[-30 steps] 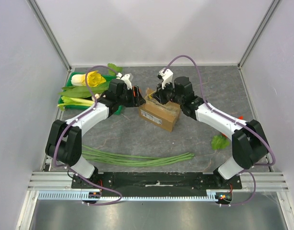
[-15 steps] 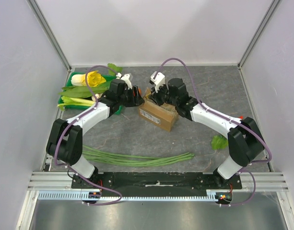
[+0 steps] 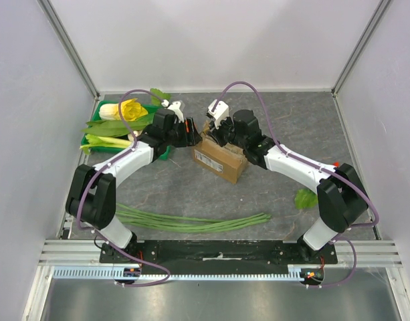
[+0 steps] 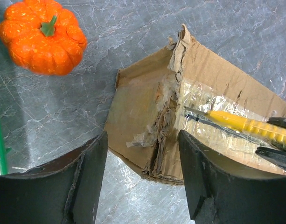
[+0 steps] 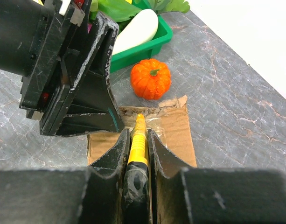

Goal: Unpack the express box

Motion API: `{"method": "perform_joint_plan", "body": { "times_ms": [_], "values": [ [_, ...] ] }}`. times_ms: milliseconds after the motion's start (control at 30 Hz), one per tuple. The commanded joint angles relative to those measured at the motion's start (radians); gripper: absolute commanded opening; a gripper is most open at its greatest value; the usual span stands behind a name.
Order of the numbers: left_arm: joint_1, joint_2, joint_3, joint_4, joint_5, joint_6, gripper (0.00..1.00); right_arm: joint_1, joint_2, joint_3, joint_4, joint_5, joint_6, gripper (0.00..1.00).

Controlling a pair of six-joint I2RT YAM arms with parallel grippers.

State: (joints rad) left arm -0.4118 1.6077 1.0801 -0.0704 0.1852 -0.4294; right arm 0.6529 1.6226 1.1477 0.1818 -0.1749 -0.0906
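The express box point(image 3: 221, 160), brown cardboard with a white label on its near side, sits mid-table. Its taped top point(image 4: 212, 100) is glossy and its left end point(image 4: 163, 116) is torn and ragged. My right gripper point(image 5: 139, 136) is shut on a yellow utility knife point(image 5: 138, 140), whose tip rests on the tape near the box's torn left end; the same knife point(image 4: 240, 123) enters the left wrist view from the right. My left gripper point(image 4: 143, 144) is open, its fingers straddling the box's torn corner without closing on it.
A small orange pumpkin point(image 5: 150, 78) lies just beyond the box. The green tray point(image 3: 97, 125) with leafy vegetables stands at the left. Long green beans point(image 3: 191, 222) lie across the front, and a loose leaf point(image 3: 305, 198) at the right.
My right gripper has carried the knife leftward along the box top, towards the left gripper. The left gripper has stayed at the box's left corner, its jaws shifting slightly.
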Motion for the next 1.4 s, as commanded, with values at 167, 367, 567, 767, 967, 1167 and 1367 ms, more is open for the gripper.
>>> {"method": "perform_joint_plan", "body": {
  "times_ms": [167,367,567,767,967,1167,1367],
  "values": [
    [-0.001,0.029,0.038,0.066,-0.020,-0.042,0.67,0.007,0.000,0.011,0.071,-0.001,-0.015,0.00],
    [-0.001,-0.023,-0.002,0.147,-0.023,-0.042,0.68,0.007,0.017,0.006,0.081,0.026,-0.015,0.00],
    [-0.001,-0.020,-0.005,0.156,-0.033,-0.045,0.69,0.007,0.007,0.006,0.094,0.051,-0.014,0.00],
    [-0.001,0.017,0.009,0.150,-0.033,-0.051,0.66,0.007,-0.009,-0.003,0.097,0.058,-0.011,0.00],
    [-0.001,0.047,0.026,0.129,-0.026,-0.046,0.54,0.007,-0.010,-0.008,0.100,0.045,-0.003,0.00],
    [-0.001,0.061,0.030,0.121,-0.023,-0.048,0.43,0.007,0.005,-0.005,0.102,0.031,0.006,0.00],
    [-0.001,0.066,0.035,0.109,-0.026,-0.048,0.42,0.007,0.020,-0.003,0.108,0.023,0.014,0.00]
  ]
}}
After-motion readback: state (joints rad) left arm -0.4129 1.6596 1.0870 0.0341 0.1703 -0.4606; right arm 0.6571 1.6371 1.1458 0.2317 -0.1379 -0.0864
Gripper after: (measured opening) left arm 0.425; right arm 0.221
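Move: The box's torn left end edge, which I want between my left fingers, is only about 2 cm to the right of my left hand and some 3 cm below it. The box's middle lies roughly 8 cm right and 5 cm back, and the pumpkin about 6 cm ahead and 4 cm left. From my right hand, holding the yellow cutter, that same edge is about 5 cm left, 2 cm ahead and 9 cm below. My left hand edges forward about 2 cm along the torn end of the box, lifting roughly 1 cm on the way and sinking back to its old height. As it sinks I bring the wide-open fingers partly together astride the torn edge, one tip on the lid side, one over the end face. My right hand keeps its grip on the cutter, blade at the taped lid, shifting forward barely 1 cm. ##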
